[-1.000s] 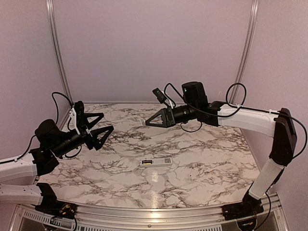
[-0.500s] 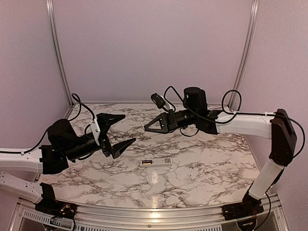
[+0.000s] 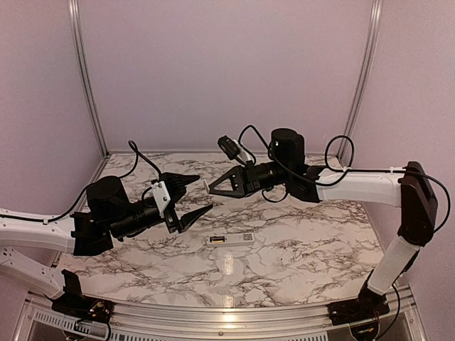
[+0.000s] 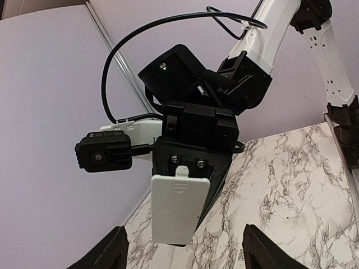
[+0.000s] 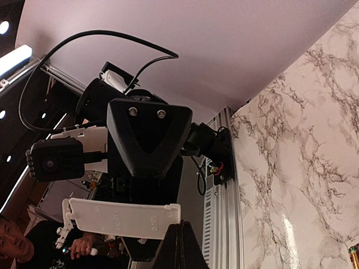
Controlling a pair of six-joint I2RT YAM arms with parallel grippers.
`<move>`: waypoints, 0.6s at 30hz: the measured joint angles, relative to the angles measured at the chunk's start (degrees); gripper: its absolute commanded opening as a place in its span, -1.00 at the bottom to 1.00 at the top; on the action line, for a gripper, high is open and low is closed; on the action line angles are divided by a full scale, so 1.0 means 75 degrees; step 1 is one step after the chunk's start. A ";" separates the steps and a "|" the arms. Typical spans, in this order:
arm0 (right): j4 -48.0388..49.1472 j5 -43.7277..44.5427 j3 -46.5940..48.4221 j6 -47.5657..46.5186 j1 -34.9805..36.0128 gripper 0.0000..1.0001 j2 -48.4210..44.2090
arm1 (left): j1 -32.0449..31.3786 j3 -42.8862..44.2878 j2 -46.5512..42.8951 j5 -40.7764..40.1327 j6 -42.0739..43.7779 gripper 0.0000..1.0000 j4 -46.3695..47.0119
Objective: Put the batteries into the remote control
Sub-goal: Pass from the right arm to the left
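The remote control [image 3: 229,239] lies flat on the marble table, back up, with a dark recess at its left end; I cannot make out batteries at this size. My right gripper [image 3: 210,187] hovers above the table's middle, shut on a short white cover plate [image 5: 120,218]. In the left wrist view that cover plate [image 4: 178,208] hangs tab up, straight ahead of my left gripper [image 4: 185,253]. The left gripper [image 3: 202,192] is open and faces the right one tip to tip, its fingers either side of the plate's line and apart from it.
The marble table [image 3: 306,241] has aluminium rails along its near edge and in the back corners. Pale walls close it in on three sides. Both arms reach to the middle, well above the remote.
My left arm has swung rightward to meet the right gripper, and its jaws have narrowed slightly. The right gripper has shifted a little left with the cover plate.
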 measured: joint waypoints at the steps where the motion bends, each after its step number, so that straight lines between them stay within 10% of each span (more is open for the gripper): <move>1: 0.0032 0.0000 0.0000 0.0017 0.0012 -1.00 0.0000 | -0.0015 0.0023 0.0026 -0.0020 0.0006 0.40 0.0015; 18: 0.0207 0.0000 -0.0044 0.0140 0.0117 -1.00 0.0015 | -0.0073 0.0248 0.0125 -0.0052 0.0044 -0.09 0.0119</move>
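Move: The battery cover stands upright in the right hand's closed fingertips, its middle about 1 cm ahead, 2 cm right and 2 cm above the left hand's finger point; from the right hand it lies level fore and aft, about 1 cm left and 2 cm up. The remote control lies on the table roughly 3 cm ahead of the left hand, 8 cm to its right and some 29 cm below. With the left fingers already on either side of the battery cover, the left hand rises about 1.5 cm to bring them up level with it, barely shifting otherwise and without turning. On the way its fingers close steadily from about three-quarters open to half open, narrowing in on the cover's two side edges with no grip on it yet, while the right hand keeps its pinch and holds nearly still to present the cover. ##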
